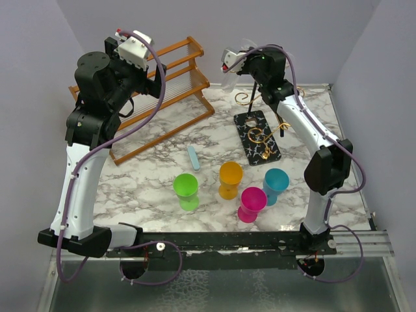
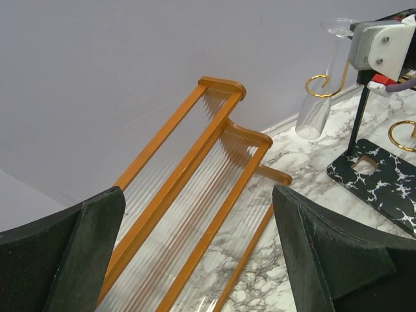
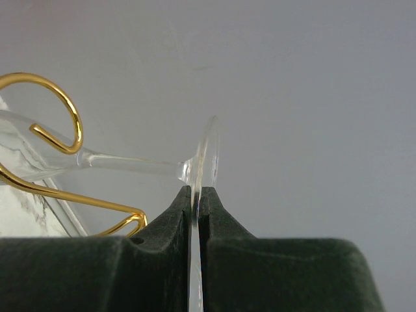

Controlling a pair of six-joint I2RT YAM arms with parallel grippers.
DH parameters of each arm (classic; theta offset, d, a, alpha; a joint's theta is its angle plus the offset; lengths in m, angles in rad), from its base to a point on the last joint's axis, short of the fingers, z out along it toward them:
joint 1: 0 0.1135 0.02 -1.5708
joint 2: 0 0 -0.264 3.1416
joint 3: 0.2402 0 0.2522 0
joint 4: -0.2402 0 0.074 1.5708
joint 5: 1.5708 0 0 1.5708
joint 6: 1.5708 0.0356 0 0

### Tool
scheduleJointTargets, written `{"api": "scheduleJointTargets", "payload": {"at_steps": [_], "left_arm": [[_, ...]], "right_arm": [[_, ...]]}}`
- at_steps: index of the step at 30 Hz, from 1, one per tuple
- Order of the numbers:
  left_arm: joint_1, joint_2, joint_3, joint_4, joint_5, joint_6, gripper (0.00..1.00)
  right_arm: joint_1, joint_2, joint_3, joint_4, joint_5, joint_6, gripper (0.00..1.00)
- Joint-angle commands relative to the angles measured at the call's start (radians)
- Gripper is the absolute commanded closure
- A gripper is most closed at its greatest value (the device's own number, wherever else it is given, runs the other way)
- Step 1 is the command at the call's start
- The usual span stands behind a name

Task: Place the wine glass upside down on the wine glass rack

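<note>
The clear wine glass point(image 2: 316, 107) hangs bowl down and foot up beside the black post of the wine glass rack point(image 2: 380, 177). Its stem point(image 3: 127, 162) crosses a gold wire curl point(image 3: 62, 107); whether it rests on the wire I cannot tell. My right gripper point(image 3: 196, 192) is shut on the rim of the glass's round foot point(image 3: 209, 153), high at the back point(image 1: 233, 62). The rack's black, white-veined base point(image 1: 258, 136) lies below it. My left gripper point(image 2: 198, 190) is wide open, raised over the wooden shelf, holding nothing.
A brown wooden slatted shelf rack point(image 1: 162, 97) stands at the back left. Green point(image 1: 186, 189), orange point(image 1: 230, 179), pink point(image 1: 252, 203) and blue point(image 1: 275, 184) cups stand near the front. A small pale blue stick point(image 1: 193, 158) lies mid-table. Walls close in behind and at both sides.
</note>
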Motion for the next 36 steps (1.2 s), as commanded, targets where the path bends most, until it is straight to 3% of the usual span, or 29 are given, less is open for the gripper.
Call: {"api": "scheduleJointTargets", "payload": {"at_steps": [1,36], "left_arm": [[0.002,-0.029,-0.007,0.015,0.023,0.004,0.01],[0.003,-0.031,-0.016,0.017,0.030,0.002,0.01]], "right_arm": [[0.013,-0.065,-0.018,-0.021,-0.044,-0.057,0.98],[0.103,-0.067,-0.049,-0.066,-0.053,-0.062,0.98]]}}
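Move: The right hand holds the upside-down wine glass by its foot; the left gold ring of the rack, where the stem is to go, lies about 6 cm left, 2 cm back and 6 cm below. A glass already hanging there has its middle some 11 cm right, 3 cm back and 12 cm down; the rack's black base is roughly 15 cm back, straight below. From the left hand, the ring is about 18 cm ahead, 24 cm right, 16 cm lower. Still pinching the foot, the right hand goes left and back, about 5 cm, bringing the stem into the ring. ##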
